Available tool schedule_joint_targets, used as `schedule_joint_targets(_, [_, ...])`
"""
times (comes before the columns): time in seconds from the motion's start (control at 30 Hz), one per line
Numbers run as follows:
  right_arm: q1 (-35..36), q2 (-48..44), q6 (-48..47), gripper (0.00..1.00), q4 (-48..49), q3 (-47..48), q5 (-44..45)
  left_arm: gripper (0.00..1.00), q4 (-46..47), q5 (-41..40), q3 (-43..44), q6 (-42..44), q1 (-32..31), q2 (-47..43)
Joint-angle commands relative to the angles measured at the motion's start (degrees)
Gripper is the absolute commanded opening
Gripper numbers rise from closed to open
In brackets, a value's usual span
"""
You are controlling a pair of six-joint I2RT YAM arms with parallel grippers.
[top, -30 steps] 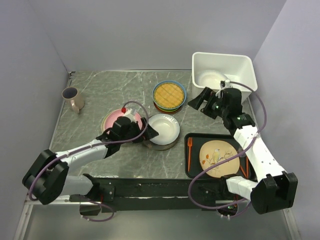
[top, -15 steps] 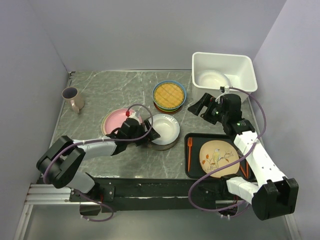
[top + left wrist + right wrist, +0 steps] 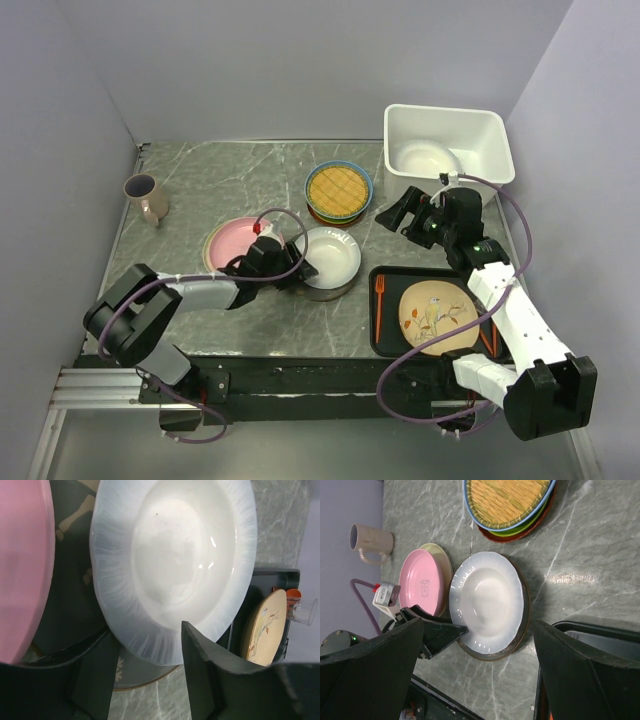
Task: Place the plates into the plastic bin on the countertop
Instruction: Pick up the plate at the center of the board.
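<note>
A white fluted plate [image 3: 332, 257] [image 3: 175, 555] lies on a dark grey plate [image 3: 142, 672] at mid-countertop. My left gripper [image 3: 296, 266] [image 3: 150, 675] is low at its left rim, jaws apart, one finger [image 3: 202, 670] over the rim and the other [image 3: 95, 680] beside the dark plate. A pink plate [image 3: 233, 243] [image 3: 422, 582] rests on a yellow-green one [image 3: 443, 555]. A yellow lattice plate [image 3: 339, 188] tops a stack. My right gripper [image 3: 400, 208] [image 3: 479, 625] hangs open above the countertop [image 3: 200, 180], in front of the white plastic bin [image 3: 470, 125], which holds a white plate [image 3: 424, 158].
A black tray [image 3: 385, 335] at the front right carries a cream plate [image 3: 438, 315] and an orange fork [image 3: 379, 296]. A beige mug [image 3: 146, 197] stands at the far left. Pale lavender-grey walls close in the back and both sides.
My left gripper has lowered at the white plate's rim and its jaws have narrowed. The right arm shifted slightly and stays open.
</note>
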Motion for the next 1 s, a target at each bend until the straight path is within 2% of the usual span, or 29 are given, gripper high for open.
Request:
schedule_joint_targets(0.0, [0.29,-0.70,-1.03,0.97,2.43,-0.71,-0.25,0.51,1.43,-0.72,2.96,-0.58,-0.44,1.57])
schedule_joint_targets(0.07, [0.29,-0.44,-1.03,0.97,2.69,-0.80,-0.51,0.49,1.52,-0.81,2.87,-0.76,-0.44,2.18])
schedule_joint_targets(0.13, [0.29,-0.35,-1.03,0.97,2.60,-0.71,-0.60,0.41,1.52,-0.90,2.78,-1.02,-0.44,2.63])
schedule_joint_targets(0.17, [0.29,-0.09,-1.03,0.97,2.60,-0.71,-0.77,0.35,1.69,-0.90,2.70,-1.11,-0.35,2.89])
schedule_joint_targets(0.2, [0.29,0.00,-1.12,0.97,2.60,-0.71,-0.77,0.24,1.69,-0.98,2.61,-1.28,-0.44,2.89])
schedule_joint_targets(0.27, [0.29,-0.08,-1.12,0.97,2.78,-0.89,-0.86,0.14,1.43,-1.25,2.52,-1.46,-0.35,3.07])
schedule_joint_targets(0.3, [0.20,0.00,-1.12,0.97,2.78,-0.98,-0.86,0.04,1.17,-1.68,2.52,-1.64,-0.44,2.89])
schedule_joint_targets(0.33, [0.28,0.09,-1.12,0.97,3.04,-1.15,-0.95,0.01,0.99,-1.86,2.52,-1.73,-0.44,2.72])
schedule_joint_targets(0.77, [0.29,0.44,-0.94,0.97,3.66,-2.21,-1.30,0.01,0.29,-2.92,1.55,-1.55,-0.44,-0.53])
schedule_joint_targets(0.97, [0.29,0.27,-1.03,0.97,4.01,-2.65,-1.48,0.01,4.15,-2.31,0.59,-1.20,-0.44,-3.08])
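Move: Just beyond and right of the left fingers, which already straddle its rim, lies the white plate: its middle some 5 cm ahead, 5 cm right and 2 cm lower. The gray deer plate sits under it, its middle about 3 cm ahead and 3 cm right of that hand. The pink plate is roughly 16 cm left and 7 cm ahead, the pie basket 19 cm ahead and 7 cm right. From the right hand the white plate lies level, 12 cm left, 18 cm below. Closing on the near-left rim of the white plate, the left hand first sinks another 1 cm, pinches the rim between its fingertips, then lifts about 4.5 cm while shifting some 2 cm forward and 2 to 3 cm to the right, tilting slightly. It then holds that height with the fingers shut on the rim, easing back left by under 1 cm. ##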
